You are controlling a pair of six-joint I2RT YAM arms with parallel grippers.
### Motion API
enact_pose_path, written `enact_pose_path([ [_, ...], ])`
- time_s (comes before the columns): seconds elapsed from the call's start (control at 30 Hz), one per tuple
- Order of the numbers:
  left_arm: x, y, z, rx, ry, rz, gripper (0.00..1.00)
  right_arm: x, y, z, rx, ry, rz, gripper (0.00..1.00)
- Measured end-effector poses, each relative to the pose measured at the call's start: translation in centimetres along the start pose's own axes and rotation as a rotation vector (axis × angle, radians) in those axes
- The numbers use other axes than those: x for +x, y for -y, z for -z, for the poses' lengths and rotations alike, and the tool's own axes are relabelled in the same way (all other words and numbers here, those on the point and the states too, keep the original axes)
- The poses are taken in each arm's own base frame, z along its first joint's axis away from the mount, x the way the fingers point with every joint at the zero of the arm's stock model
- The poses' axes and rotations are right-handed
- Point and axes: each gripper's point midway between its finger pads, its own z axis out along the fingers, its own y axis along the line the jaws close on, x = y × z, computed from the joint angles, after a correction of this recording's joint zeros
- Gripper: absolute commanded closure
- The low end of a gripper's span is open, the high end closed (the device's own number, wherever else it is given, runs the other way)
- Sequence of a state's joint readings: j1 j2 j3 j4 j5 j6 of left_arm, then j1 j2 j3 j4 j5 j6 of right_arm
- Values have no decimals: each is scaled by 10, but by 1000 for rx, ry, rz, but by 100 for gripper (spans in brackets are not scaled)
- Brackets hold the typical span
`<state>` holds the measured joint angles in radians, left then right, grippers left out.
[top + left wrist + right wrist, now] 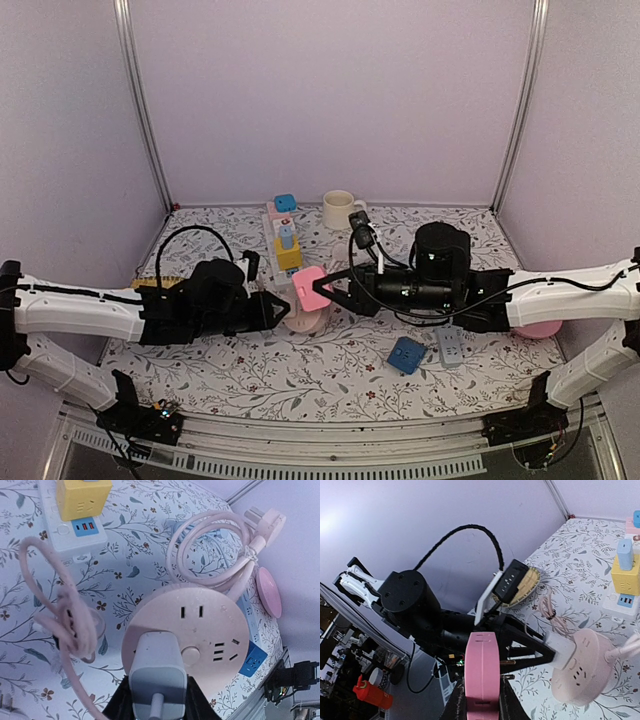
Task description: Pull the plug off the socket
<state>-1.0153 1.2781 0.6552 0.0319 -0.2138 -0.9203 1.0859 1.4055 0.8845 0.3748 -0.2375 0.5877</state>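
Note:
A round pale-pink socket point(210, 630) with a coiled pink cord is tipped up, its face toward my left arm. A white plug point(156, 672) sits in that face, and my left gripper point(157, 700) is shut on its sides. In the top view the socket point(303, 320) lies at the table's middle, between both arms. My right gripper point(481, 707) is shut on a pink plug point(481, 670), whose two metal prongs are bare and stand clear of the socket point(587, 665). The pink plug point(313, 287) hovers just above and behind the socket.
A white power strip point(272, 232) carrying a yellow cube and blue adapters lies behind, with a cream mug point(338, 209) beside it. A blue adapter point(406, 354) and a grey one point(449, 346) lie front right. A pink disc point(540, 328) sits under the right arm.

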Motion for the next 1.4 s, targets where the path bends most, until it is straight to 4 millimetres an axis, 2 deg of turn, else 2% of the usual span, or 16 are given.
enact_pose_path([
  [0.13,-6,-7,9,-29,26,1,100,13,19,9,116,-46,21,97],
  [0.23,-10,-13,16,-42,48,4,100,34,38,14,228,-104,38,97],
  [0.43,-13,-21,20,-67,62,5,100,91,71,22,437,-260,86,98],
  [0.53,-14,-22,22,-71,66,5,100,121,98,29,578,-353,113,97],
  [0.6,-13,-23,22,-74,66,4,100,137,113,33,664,-409,136,97],
  [0.7,-12,-25,22,-80,62,2,100,150,127,37,761,-460,162,98],
  [0.83,-10,-27,22,-86,56,0,100,162,134,39,844,-500,182,96],
  [1.0,-8,-28,22,-85,52,1,100,169,137,36,902,-525,203,82],
  [1.07,-8,-28,21,-85,52,1,100,172,136,33,916,-535,214,71],
  [1.2,-7,-28,21,-83,49,1,100,176,134,28,931,-545,223,57],
  [1.4,-7,-27,21,-81,45,0,100,174,129,27,926,-550,225,51],
])
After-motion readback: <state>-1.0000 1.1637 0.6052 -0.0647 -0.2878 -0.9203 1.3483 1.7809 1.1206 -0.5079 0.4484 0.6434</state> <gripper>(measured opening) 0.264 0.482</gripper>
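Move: The right hand already holds the pink plug, free of the socket; the bare table spot it goes for lies about 21 cm below, 5 cm right and 2 cm back. From the right hand, the blue plug is 15 cm right, 3 cm ahead, 22 cm down, and the round socket 6 cm ahead, 4 cm left, 16 cm down. From the left hand, gripping the white plug in the socket, the spot is 14 cm right, 7 cm back, 9 cm down. Right hand lowers pink plug to the table, some 21 cm, tipping down, then opens; left draws socket leftward. ##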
